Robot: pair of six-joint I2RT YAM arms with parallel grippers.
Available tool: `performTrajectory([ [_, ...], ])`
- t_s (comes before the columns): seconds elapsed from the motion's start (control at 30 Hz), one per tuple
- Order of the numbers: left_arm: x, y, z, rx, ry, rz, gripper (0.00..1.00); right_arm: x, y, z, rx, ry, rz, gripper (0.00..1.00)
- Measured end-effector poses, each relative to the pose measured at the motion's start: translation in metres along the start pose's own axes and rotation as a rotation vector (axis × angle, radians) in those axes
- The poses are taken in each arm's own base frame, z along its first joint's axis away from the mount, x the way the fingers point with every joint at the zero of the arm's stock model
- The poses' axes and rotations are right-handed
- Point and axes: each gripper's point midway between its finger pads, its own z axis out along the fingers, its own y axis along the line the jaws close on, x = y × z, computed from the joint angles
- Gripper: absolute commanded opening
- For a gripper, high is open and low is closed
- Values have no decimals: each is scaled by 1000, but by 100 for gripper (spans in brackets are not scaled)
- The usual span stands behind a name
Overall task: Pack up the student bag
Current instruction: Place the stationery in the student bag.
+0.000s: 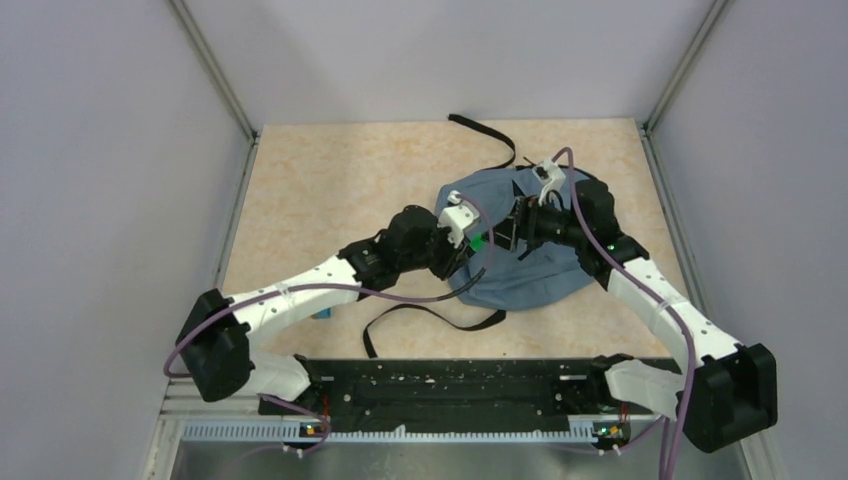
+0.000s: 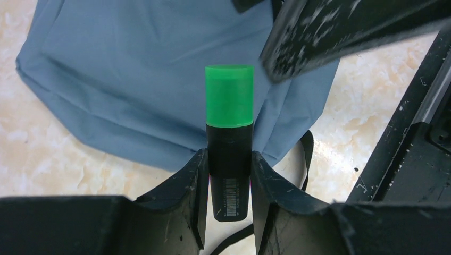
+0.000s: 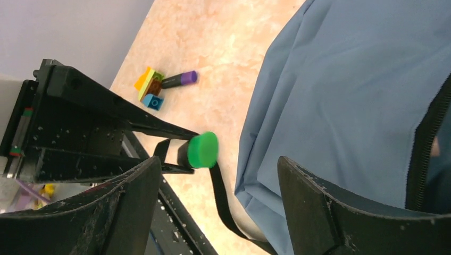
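Note:
The student bag (image 1: 535, 285) lies flat right of the table's middle, blue-grey fabric with black straps (image 1: 430, 318); it also fills the left wrist view (image 2: 133, 79) and the right wrist view (image 3: 361, 79). My left gripper (image 1: 478, 238) (image 2: 228, 156) is shut on a black marker with a green cap (image 2: 228, 106), which points over the bag's near-left edge. Facing it over the bag, my right gripper (image 1: 515, 228) (image 3: 218, 162) stands open with nothing between its fingers. The green cap (image 3: 203, 150) shows just beyond its left finger. A dark zip line (image 3: 425, 143) runs along the bag at the right.
A small cluster of toy bricks (image 3: 150, 89) and a purple-capped marker (image 3: 180, 79) lie on the table left of the bag. A blue bit (image 1: 322, 314) peeks from under the left arm. One strap (image 1: 485, 135) trails toward the back wall.

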Motion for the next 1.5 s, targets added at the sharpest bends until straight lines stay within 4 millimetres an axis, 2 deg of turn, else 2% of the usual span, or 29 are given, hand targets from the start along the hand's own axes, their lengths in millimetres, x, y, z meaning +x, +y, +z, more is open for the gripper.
performTrajectory([
  [0.17,2,-10,19,23,34,45,16,18,-1,10,-29,75,26,73],
  [0.3,3,-15,25,37,43,65,16,30,-3,17,-32,124,44,66],
  [0.4,-3,-18,27,43,33,82,16,31,0,18,-45,126,42,54],
  [0.57,-10,-19,27,45,15,93,15,22,3,20,-58,93,41,41],
  [0.73,-10,-19,27,45,13,100,14,14,3,23,-48,56,47,14],
  [0.87,-11,-17,26,35,13,104,16,11,3,24,-47,41,64,0],
  [0.97,-12,-16,27,29,8,104,31,9,2,24,-43,31,67,0],
  [1.1,-15,-15,27,25,-5,105,72,5,-2,21,-1,-10,62,0],
  [1.17,-18,-16,28,23,-17,98,85,-3,-8,16,59,-53,48,0],
  [1.27,-25,-14,29,6,-50,72,92,-21,-22,1,186,-145,6,0],
  [1.5,-23,0,23,-53,-99,-79,91,-75,-63,-45,509,-341,-82,0],
])
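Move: The left hand already holds the green-capped marker. The marker's middle lies about 7 cm left, 1 cm back and 2 cm below the open right hand. From the left hand, the right gripper is some 9 cm right, 3 cm ahead and 4 cm higher. The student bag's middle lies 14 cm right, 3 cm ahead and 13 cm below the left hand, with its dark opening 2 cm right and 5 cm beyond that middle. Hands meet; right pinches the marker's green cap, left releases, right draws it 10 cm right, forward and up. ##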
